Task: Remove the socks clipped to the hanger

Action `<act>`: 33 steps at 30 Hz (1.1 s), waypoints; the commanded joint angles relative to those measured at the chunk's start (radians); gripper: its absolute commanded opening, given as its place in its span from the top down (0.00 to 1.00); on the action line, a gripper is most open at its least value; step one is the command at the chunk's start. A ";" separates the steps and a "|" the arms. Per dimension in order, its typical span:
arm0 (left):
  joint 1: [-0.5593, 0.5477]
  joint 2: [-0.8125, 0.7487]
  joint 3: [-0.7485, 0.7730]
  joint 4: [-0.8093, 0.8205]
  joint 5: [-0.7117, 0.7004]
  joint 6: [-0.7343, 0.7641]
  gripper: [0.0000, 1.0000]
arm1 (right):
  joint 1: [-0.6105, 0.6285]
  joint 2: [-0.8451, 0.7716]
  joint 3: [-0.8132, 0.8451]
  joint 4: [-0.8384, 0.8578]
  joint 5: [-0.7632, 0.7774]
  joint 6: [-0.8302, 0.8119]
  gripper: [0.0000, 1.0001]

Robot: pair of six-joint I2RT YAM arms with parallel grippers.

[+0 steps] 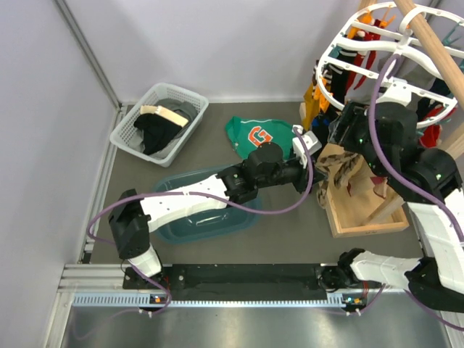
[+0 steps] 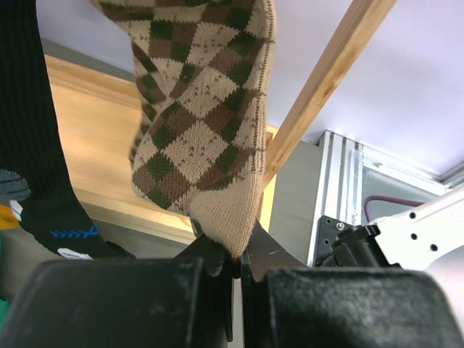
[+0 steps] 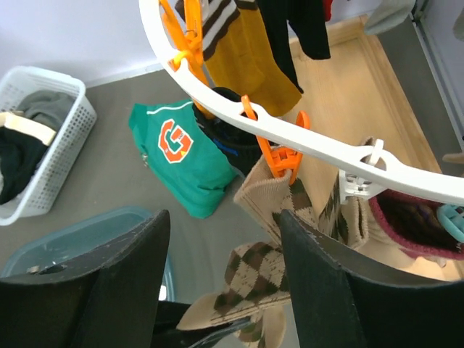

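Note:
The white oval hanger [image 1: 360, 81] hangs at the far right, with several socks clipped to it. A tan-brown argyle sock [image 1: 342, 172] hangs from an orange clip [image 3: 280, 156] on the hanger's rim [image 3: 319, 142]. My left gripper [image 2: 236, 255] is shut on that sock's beige toe [image 2: 225, 210], below the hanger; in the top view the left gripper [image 1: 312, 148] is beside the sock. My right gripper [image 3: 225, 250] is open just below the rim, its fingers empty, the argyle sock [image 3: 272, 199] beyond them. A mustard sock [image 3: 257, 58] and a black sock [image 3: 299, 25] hang farther along.
A wooden pole [image 1: 433, 45] crosses above the hanger; its wooden base tray [image 1: 362, 214] lies under the socks. A green sweatshirt with an orange G [image 1: 252, 135], a teal tub [image 1: 206, 212] and a white mesh basket [image 1: 156, 120] lie to the left.

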 commanded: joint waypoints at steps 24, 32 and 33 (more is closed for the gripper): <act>-0.006 -0.206 -0.092 0.013 0.110 -0.045 1.00 | -0.005 -0.157 -0.276 0.345 0.008 -0.022 0.18; -0.007 -0.240 -0.116 0.013 0.127 -0.066 1.00 | -0.024 -0.132 -0.273 0.361 0.026 -0.031 0.12; -0.007 -0.251 -0.121 0.014 0.126 -0.068 1.00 | -0.030 -0.129 -0.272 0.362 0.017 -0.030 0.12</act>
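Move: The orange clip on the hanger's rim, with the argyle sock's cuff in its jaws, is about 4 cm ahead and 3 cm right of my right hand, near its height. The white clip is about 4 cm ahead and 7 cm right; another orange clip is some 8 cm ahead and 4 cm left. From my left hand, already pinching the sock, the cuff's clip is roughly 8 cm ahead, 7 cm right and 11 cm above. With my left fingers still shut on the lower part of the argyle sock, I draw it back, to the left and up, some 6 cm in all, away from the orange clip. My right hand hovers by that clip with only centimetre-sized shifts, its fingers opening from a bit over half to nearly full while the fingertips tilt up some 8 degrees. ##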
